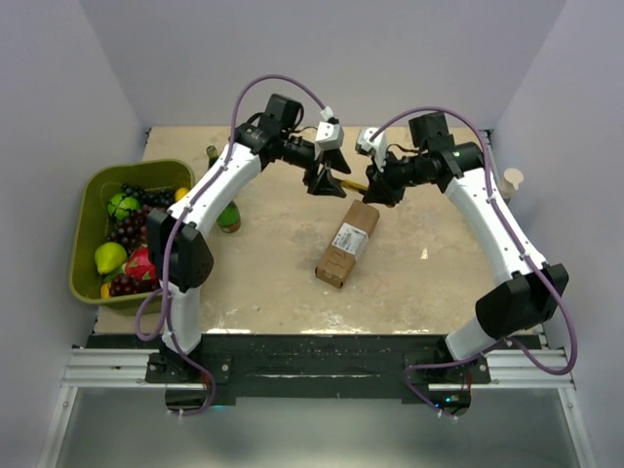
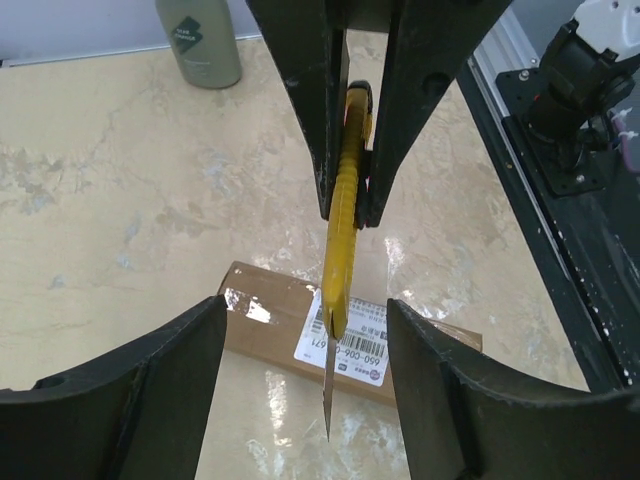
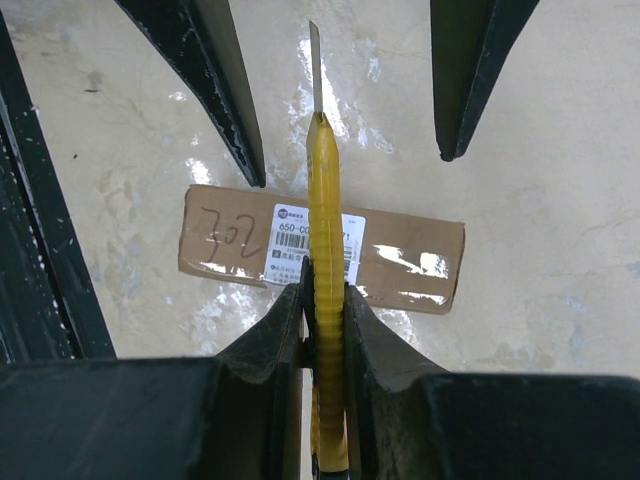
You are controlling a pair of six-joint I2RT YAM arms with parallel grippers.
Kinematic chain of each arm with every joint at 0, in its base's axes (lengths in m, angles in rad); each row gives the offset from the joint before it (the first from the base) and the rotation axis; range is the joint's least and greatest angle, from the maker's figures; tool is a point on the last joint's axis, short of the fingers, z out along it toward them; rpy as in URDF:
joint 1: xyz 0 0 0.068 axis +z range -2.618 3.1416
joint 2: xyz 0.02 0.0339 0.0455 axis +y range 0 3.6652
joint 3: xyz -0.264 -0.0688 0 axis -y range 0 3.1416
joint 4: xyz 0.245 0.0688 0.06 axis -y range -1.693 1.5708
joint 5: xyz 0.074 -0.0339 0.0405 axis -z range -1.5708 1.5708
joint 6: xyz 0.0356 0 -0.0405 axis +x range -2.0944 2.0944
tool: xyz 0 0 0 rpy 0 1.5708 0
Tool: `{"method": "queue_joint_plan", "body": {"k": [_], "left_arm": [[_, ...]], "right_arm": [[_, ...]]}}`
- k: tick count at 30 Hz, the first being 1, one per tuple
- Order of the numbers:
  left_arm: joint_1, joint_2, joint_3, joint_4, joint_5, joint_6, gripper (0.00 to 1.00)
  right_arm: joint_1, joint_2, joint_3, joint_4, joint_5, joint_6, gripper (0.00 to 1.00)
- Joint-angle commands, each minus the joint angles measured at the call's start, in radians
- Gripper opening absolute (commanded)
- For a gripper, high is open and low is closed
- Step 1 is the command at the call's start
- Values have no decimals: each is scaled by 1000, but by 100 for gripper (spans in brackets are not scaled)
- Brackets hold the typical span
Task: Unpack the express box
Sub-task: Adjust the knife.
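The express box (image 1: 348, 244), a brown carton with a white label, lies flat mid-table; it also shows below the jaws as the express box (image 2: 262, 318) and the express box (image 3: 420, 258). My right gripper (image 1: 378, 187) is shut on the handle of a yellow utility knife (image 3: 325, 200) and holds it in the air above the box, blade out. The blade tip points between the fingers of my left gripper (image 2: 305, 305), which stands open around the knife (image 2: 345, 230) without touching it. In the right wrist view the left gripper's fingers (image 3: 225, 90) flank the blade.
A green bin (image 1: 88, 210) full of fruit sits at the left edge. A green bottle (image 1: 228, 216) stands beside it, and a grey-green bottle (image 2: 200, 40) shows at the right wall.
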Motion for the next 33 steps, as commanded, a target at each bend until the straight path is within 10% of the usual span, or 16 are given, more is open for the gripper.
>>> {"method": "queue_joint_plan", "body": {"k": [1, 8, 23, 27, 30, 31, 33], "left_arm": [[0, -10, 6, 83, 78, -82, 69], [-7, -1, 0, 120, 86, -134, 61], [-23, 60, 3, 101, 211, -203, 0], [-9, 8, -140, 344, 348, -466, 0], [-3, -74, -358, 857, 380, -874, 0], [-3, -87, -482, 1265, 382, -1185, 0], [-1, -75, -475, 1289, 387, -1263, 0]], "right_arm": [[17, -25, 29, -7, 44, -16, 0], [28, -17, 39, 5, 56, -3, 0], [44, -28, 6, 16, 0, -1, 0], [-28, -103, -104, 109, -161, 48, 68], [-119, -157, -229, 313, -331, 227, 86], [-133, -158, -250, 354, -365, 270, 86], [-144, -152, -274, 381, -477, 301, 84]]}}
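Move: The knife, still held in the right hand, has its middle about 3 cm to that hand's left and 1 cm ahead, roughly level. From the open left hand it lies some 5 cm right, 1 cm back and 1 cm lower, blade already between the fingers. The box is about 4 cm right of the left hand, 3 cm back and 24 cm below; the green bottle is some 24 cm to its left, 3 cm ahead, equally low. The knife changes hands: the left hand rises a little and settles again, easing 1 to 2 cm right and back while its fingers close and pinch the front of the handle. The right keeps its grip until then, opens wide and draws back under 2 cm, fingers tipping up. The left then carries back and down about 3 cm each, rolling nearly 30 degrees. ##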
